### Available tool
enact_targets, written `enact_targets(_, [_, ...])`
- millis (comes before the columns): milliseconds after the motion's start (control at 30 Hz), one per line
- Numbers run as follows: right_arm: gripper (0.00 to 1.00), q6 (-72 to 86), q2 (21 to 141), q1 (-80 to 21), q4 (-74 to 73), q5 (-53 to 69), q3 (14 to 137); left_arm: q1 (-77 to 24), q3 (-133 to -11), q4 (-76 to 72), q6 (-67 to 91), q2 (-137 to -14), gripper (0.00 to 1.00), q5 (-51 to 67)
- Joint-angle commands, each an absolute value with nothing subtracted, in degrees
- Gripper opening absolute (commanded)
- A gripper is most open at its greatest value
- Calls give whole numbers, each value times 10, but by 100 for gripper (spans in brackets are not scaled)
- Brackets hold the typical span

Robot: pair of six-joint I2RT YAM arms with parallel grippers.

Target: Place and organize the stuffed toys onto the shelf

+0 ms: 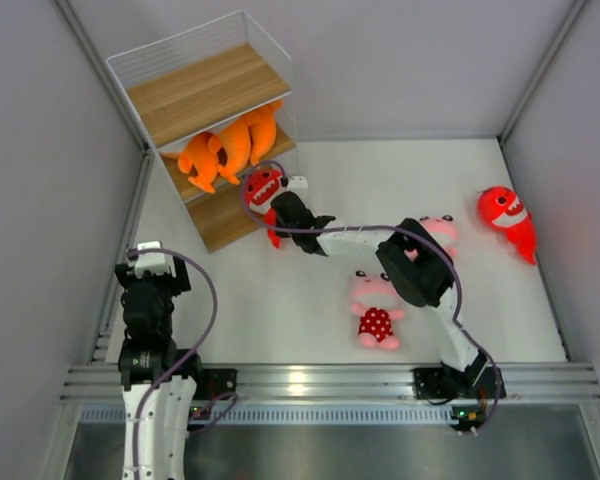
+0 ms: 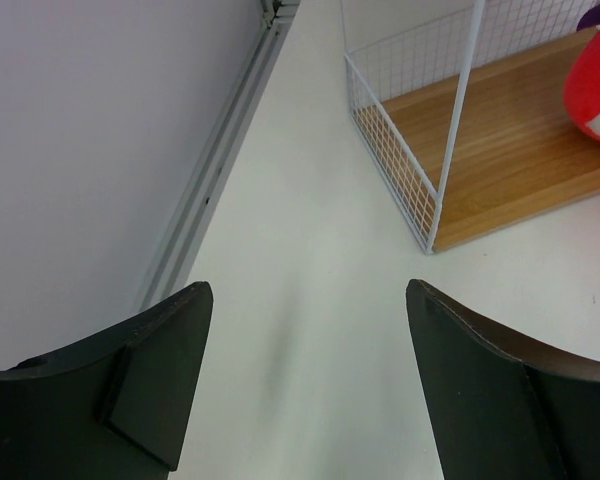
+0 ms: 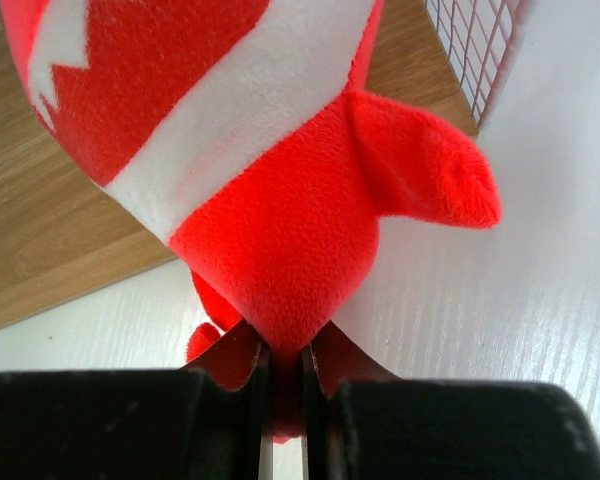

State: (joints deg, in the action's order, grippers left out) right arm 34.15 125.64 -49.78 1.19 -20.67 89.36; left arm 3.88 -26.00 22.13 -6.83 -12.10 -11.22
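Note:
The shelf (image 1: 205, 85) stands at the back left, with three orange sharks (image 1: 225, 148) on its middle board. My right gripper (image 1: 280, 215) is shut on a red shark (image 1: 263, 186) by its tail end and holds it at the front edge of the lowest board (image 3: 50, 240). The red shark fills the right wrist view (image 3: 280, 200). A second red shark (image 1: 508, 218) lies at the far right. Two pink animals lie on the table, one (image 1: 376, 310) in a polka-dot dress, one (image 1: 440, 232) partly under the right arm. My left gripper (image 2: 305, 340) is open and empty above bare table.
The shelf's lower corner (image 2: 430, 215) and part of the held red shark (image 2: 595, 85) show in the left wrist view. Grey walls enclose the table on the left, back and right. A metal rail runs along the near edge (image 1: 310, 382).

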Motion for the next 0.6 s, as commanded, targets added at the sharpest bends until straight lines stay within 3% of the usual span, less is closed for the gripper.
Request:
enact_targets(0, [0,302,1241,-502,72,-229,932,47,-242,178,-40,-107,84,-117])
enact_targets(233, [0,276,1300,-498,73,-234,1028,61,-224,158,-30,-84,85,-130])
enact_targets(333, [17,274,1321,-497,74,-254,1051,63,-221,156,-33,-74,85,-118])
enact_targets(433, [23,267,1336,-495,97,-273,1065,63,-217,155,-38,-69,86,-120])
enact_targets(567, [46,251,1356,-491,91,-279,1095,63,-217,155,-40,-62,86,-117])
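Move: Ahead of the right hand, which already has the red shark toy by its tail end, lies the bottom shelf: its middle is about 10 cm forward, 8 cm to the left and 6 cm lower. The shelf's right front corner is some 5 cm ahead and 5 cm to the right at that same lower level, and the orange toys sit about 9 cm ahead, 8 cm left and 17 cm above. From the left hand, the bottom shelf is roughly 21 cm ahead, 16 cm right and 20 cm below. Carrying the red shark toy head first into the bottom shelf, the right hand goes forward about 6 cm, rising and easing left as it does; it climbs some 5 cm, then sinks about 1 cm while still reaching in. The fingertips tip up around 10 degrees, and late in the reach the tight pinch loosens to a bit under half open, with the toy's lower body still between the fingers. ##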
